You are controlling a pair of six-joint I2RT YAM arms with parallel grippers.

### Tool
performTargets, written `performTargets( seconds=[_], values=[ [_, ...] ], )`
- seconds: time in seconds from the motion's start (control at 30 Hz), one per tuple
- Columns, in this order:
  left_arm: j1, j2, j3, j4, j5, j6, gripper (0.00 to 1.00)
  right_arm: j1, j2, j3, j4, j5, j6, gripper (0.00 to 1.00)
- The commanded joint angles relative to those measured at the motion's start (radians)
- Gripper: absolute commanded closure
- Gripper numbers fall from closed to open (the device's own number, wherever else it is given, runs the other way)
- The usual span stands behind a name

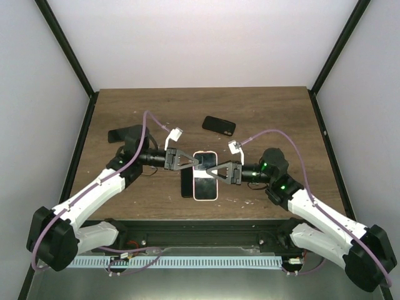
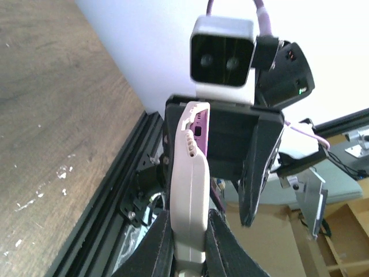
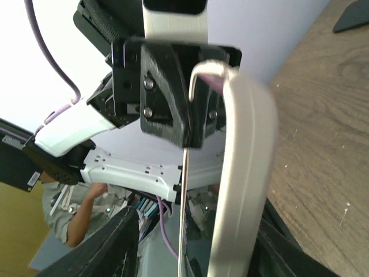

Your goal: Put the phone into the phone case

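Note:
The white phone case (image 1: 205,195) is held over the middle of the table, and the dark-screened phone (image 1: 205,181) lies inside its rim. My left gripper (image 1: 199,162) grips the case's far end. In the left wrist view its gripper (image 2: 190,249) is shut on the case (image 2: 191,190), one black finger pressed on each side. My right gripper (image 1: 216,172) reaches in from the right. In the right wrist view its gripper (image 3: 196,251) is open, the fingers (image 3: 112,248) well apart around the case's white edge (image 3: 245,167), which lies near the right finger.
A black phone-shaped slab (image 1: 219,125) lies flat on the wooden table (image 1: 269,119) behind the grippers. A dark strip (image 1: 187,184) runs along the case's left side; I cannot tell if it is a shadow or an object. The black frame rail (image 1: 206,228) borders the near edge.

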Motion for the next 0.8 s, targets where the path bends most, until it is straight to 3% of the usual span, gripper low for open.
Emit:
performTargets(
  seconds=[0.0, 0.1, 0.2, 0.3, 0.43, 0.5, 0.6, 0.77],
  values=[
    [-0.001, -0.052, -0.02, 0.134, -0.081, -0.055, 1.0, 0.008, 0.013, -0.028, 0.11, -0.093, 0.03, 0.53],
    [-0.001, -0.078, -0.036, 0.154, -0.132, -0.055, 1.0, 0.008, 0.037, -0.008, 0.139, -0.146, 0.023, 0.6],
    [-0.001, -0.102, -0.057, 0.205, -0.154, -0.086, 1.0, 0.008, 0.043, 0.036, 0.083, -0.187, -0.036, 0.78],
    [-0.001, -0.122, -0.062, 0.212, -0.172, -0.093, 1.0, 0.008, 0.039, 0.079, -0.022, -0.191, -0.122, 0.89],
    [-0.001, -0.138, -0.062, 0.198, -0.182, -0.083, 0.89, 0.008, 0.048, 0.086, -0.043, -0.252, -0.165, 0.99],
    [0.002, -0.135, -0.009, 0.092, -0.157, -0.004, 0.76, 0.008, 0.049, 0.082, -0.048, -0.282, -0.193, 0.99],
    [0.005, -0.12, 0.128, -0.262, -0.131, 0.246, 0.64, 0.008, 0.04, 0.089, -0.122, -0.321, -0.255, 0.99],
    [0.004, -0.116, 0.199, -0.396, -0.016, 0.35, 0.56, 0.008, 0.019, 0.069, -0.127, -0.351, -0.276, 0.99]
  ],
)
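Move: Phone and case are already together between the hands, with the left hand pinching the left edge near the far end; their middle is about 4 cm back and 3 cm right of it. From the right hand, whose parted fingers straddle the right edge, the middle is about 2 cm left and 1 cm back. A black phone lies on the table some 24 cm below the left hand and about 1 cm left; another black phone is about 23 cm ahead of the left hand, 10 cm to its right and equally low. The right fingers close on the case's right edge from above and below while that hand eases back; only then do the left fingers open and let go. The left hand, already creeping upward, rises about 6 cm in all and rolls some 15 degrees, while the right, keeping its pinch, draws back about 4 cm and turns some 15 degrees counter-clockwise. ##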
